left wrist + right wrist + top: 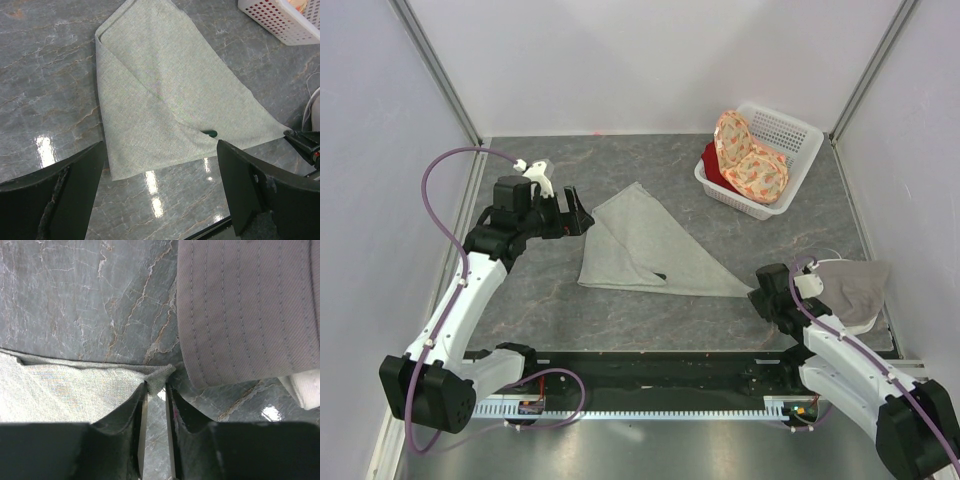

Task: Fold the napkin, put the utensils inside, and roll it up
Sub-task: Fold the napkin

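The sage-grey napkin lies folded into a triangle in the middle of the table. Only the dark green handle tip of the fork peeks from under a fold; the rest of the utensils is hidden. My right gripper is low at the napkin's right corner. That corner is bunched up between its narrowly spaced fingertips. My left gripper hangs wide open over the napkin's left edge, holding nothing.
A white basket at the back right holds an orange floral cloth and something red. A darker taupe-grey stitched fabric item lies just right of my right gripper. Walls close in the table on three sides.
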Robot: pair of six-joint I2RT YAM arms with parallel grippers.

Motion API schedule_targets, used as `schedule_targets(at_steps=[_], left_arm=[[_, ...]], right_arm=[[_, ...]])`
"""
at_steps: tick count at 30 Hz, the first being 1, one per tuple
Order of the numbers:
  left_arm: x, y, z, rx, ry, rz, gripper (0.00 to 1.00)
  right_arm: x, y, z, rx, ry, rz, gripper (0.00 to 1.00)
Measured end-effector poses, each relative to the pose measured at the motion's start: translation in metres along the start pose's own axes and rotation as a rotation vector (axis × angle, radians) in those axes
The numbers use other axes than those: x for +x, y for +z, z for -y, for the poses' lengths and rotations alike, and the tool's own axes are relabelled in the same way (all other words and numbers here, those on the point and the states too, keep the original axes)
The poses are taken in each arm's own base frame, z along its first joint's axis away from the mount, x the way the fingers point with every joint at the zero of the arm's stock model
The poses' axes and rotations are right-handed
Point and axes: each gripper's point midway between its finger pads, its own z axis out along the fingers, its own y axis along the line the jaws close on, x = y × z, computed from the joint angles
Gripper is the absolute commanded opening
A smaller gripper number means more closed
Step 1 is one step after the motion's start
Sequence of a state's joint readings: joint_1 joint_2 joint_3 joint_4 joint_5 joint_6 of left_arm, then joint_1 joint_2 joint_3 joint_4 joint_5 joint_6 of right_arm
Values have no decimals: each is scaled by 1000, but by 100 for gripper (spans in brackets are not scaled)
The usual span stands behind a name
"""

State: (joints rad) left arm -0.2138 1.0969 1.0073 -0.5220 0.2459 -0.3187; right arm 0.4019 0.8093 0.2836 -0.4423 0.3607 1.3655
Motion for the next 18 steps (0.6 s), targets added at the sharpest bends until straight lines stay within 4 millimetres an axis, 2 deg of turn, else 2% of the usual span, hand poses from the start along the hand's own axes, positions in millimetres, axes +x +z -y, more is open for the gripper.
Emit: schedule_targets(at_steps=[4, 12, 15, 16, 18], left_arm=[[0, 0, 0, 0, 0, -1, 100], [0, 0, 0, 0, 0, -1, 100], [0, 0, 0, 0, 0, -1, 100], [0, 0, 0, 0, 0, -1, 100], [0, 0, 0, 0, 0, -1, 100]], right_arm=[[0, 1, 1, 5, -10, 2, 21], [0, 2, 1, 0, -47, 5, 18], [-1, 3, 0, -6, -79, 9, 10], [-1, 3, 0, -9, -88, 9, 3], [-2, 3, -2, -18, -115, 12, 0]])
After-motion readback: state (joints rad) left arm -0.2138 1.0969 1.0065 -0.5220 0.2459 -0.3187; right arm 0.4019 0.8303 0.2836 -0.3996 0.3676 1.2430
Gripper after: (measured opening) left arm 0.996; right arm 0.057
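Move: Just at the right fingertips, about 1 cm ahead and 1 cm below, lies the near right corner of the napkin. The napkin's folded-over middle is some 36 cm to that hand's left and 17 cm farther out, with the dark utensil handle peeking out about 29 cm left and 6 cm ahead. The grey folded cloth lies level, roughly 26 cm to the right. From the left hand the corner is about 50 cm right, 22 cm back and 20 cm below. Closing its part-open fingers to almost shut, the right hand pinches the napkin's corner between the fingertips. It stays in place down at the table, barely shifting, and late in the closing the wrist rolls about 5 degrees counter-clockwise. ##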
